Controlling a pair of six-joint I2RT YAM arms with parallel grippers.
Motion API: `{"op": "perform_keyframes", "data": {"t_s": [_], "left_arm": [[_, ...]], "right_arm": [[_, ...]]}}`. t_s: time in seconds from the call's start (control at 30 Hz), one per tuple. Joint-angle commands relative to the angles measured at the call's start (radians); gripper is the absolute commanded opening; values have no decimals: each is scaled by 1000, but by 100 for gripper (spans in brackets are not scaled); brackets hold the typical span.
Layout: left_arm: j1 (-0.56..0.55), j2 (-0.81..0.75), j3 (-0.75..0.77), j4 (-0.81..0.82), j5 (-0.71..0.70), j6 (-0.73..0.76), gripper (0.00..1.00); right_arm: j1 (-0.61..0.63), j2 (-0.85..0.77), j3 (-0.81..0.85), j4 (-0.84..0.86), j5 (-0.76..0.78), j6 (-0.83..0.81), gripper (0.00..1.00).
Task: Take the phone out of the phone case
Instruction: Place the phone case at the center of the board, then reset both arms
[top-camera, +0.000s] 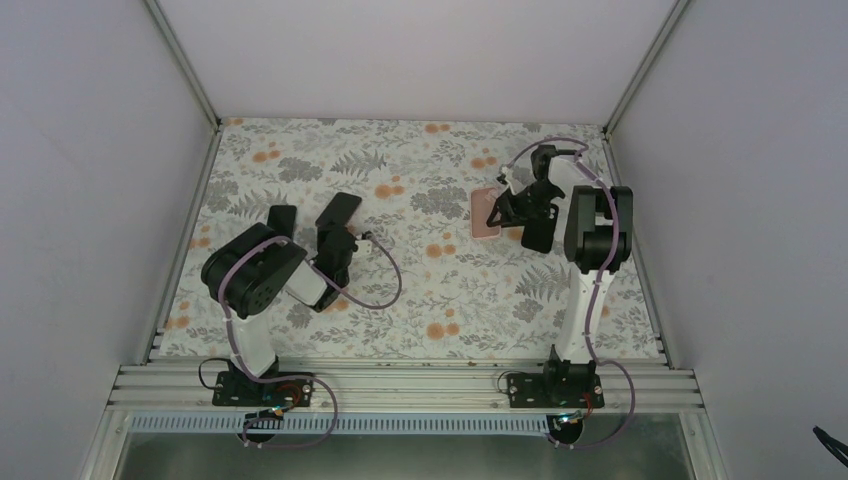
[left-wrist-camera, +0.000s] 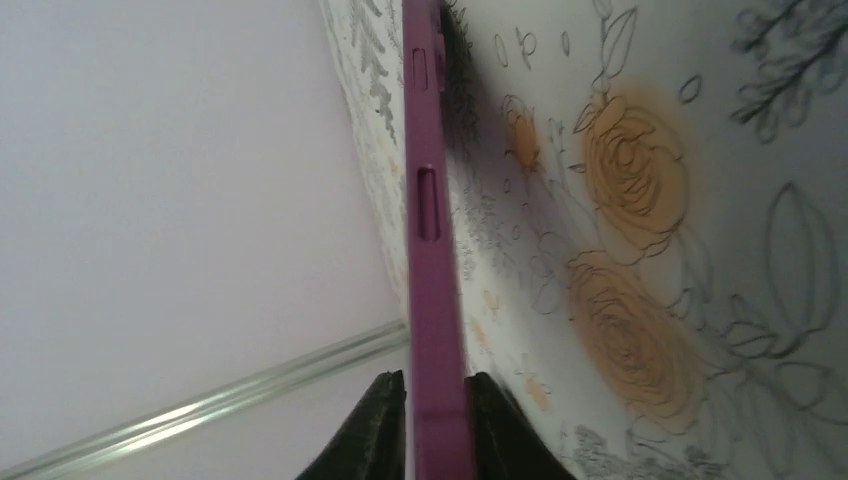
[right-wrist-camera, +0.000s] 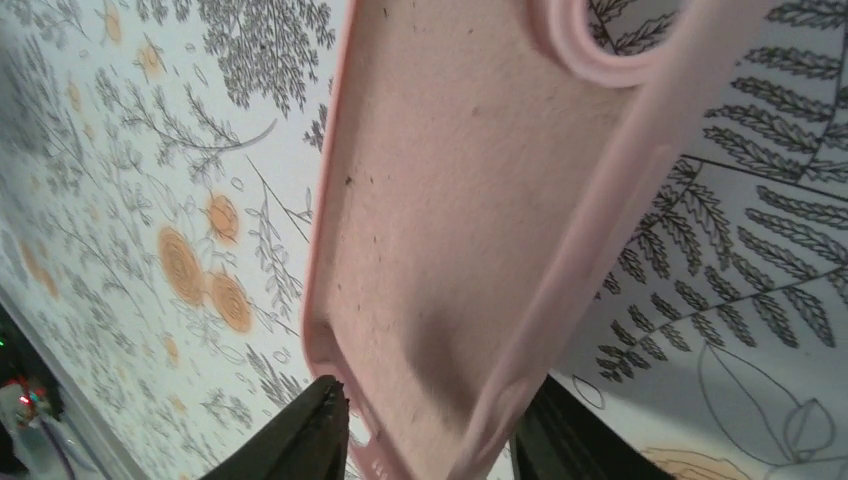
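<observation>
The phone (top-camera: 338, 212) is black from above and stands tilted over the left part of the table. My left gripper (top-camera: 335, 236) is shut on its lower end. In the left wrist view the phone (left-wrist-camera: 430, 250) is edge-on, a purple-looking side with button slots, pinched between my left gripper (left-wrist-camera: 437, 392). The salmon-pink phone case (top-camera: 483, 215) is at the right rear of the table, with my right gripper (top-camera: 505, 212) on it. Close up, the phone case (right-wrist-camera: 450, 200) is hollow, its camera cutout at the top. Its lower end lies loosely between the parted jaws of my right gripper (right-wrist-camera: 440, 398).
A floral cloth (top-camera: 440, 290) covers the table. White walls with aluminium posts (top-camera: 185, 70) close in the left, right and back sides. A grooved metal rail (top-camera: 400, 385) runs along the near edge and carries both arm bases.
</observation>
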Motion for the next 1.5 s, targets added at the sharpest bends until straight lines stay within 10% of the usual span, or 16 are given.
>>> {"op": "perform_keyframes", "data": {"t_s": [0.0,0.27,0.57,0.83,1.2,1.47], "left_arm": [[-15,9,-25,-24,7,-33,26],[-56,-106,-48,-373,70,-172,71],[-152,-372,74,-1189,392,-440,100],[-212,-406,413,-1833,652,-661,100],[-176,-553,1092,-2144,937,-726,100],[68,-747,1051,-1826,904,-754,100]], "right_arm": [[-11,-15,14,-56,37,-54,50],[-11,-172,-24,-57,151,-112,99],[-11,-328,77,-168,279,-182,100],[-8,-461,176,-205,358,-230,100],[-10,-805,-40,161,447,-148,100],[-10,-1177,-460,650,419,-38,100]]}}
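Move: Ahead of the left hand, its gripped phone reaches out with its middle about 5 cm forward, 4 cm right and 2 cm below; the black phone lies some 13 cm left, 1 cm back and 3 cm below that hand. From the right hand, the pink phone case's middle is about 3 cm ahead, 4 cm left and 1 cm lower, and the black case some 10 cm right, 2 cm back and 2 cm lower. Opening fully around the long edge of the pink case, the right hand comes free and climbs about 29 cm, drifting right and back while its fingers swing up towards forward. The left hand dips slightly as its fingers open wide off the phone, draws back some 15 cm and rightwards while tipping down, then rises steeply and rolls its left side down. ##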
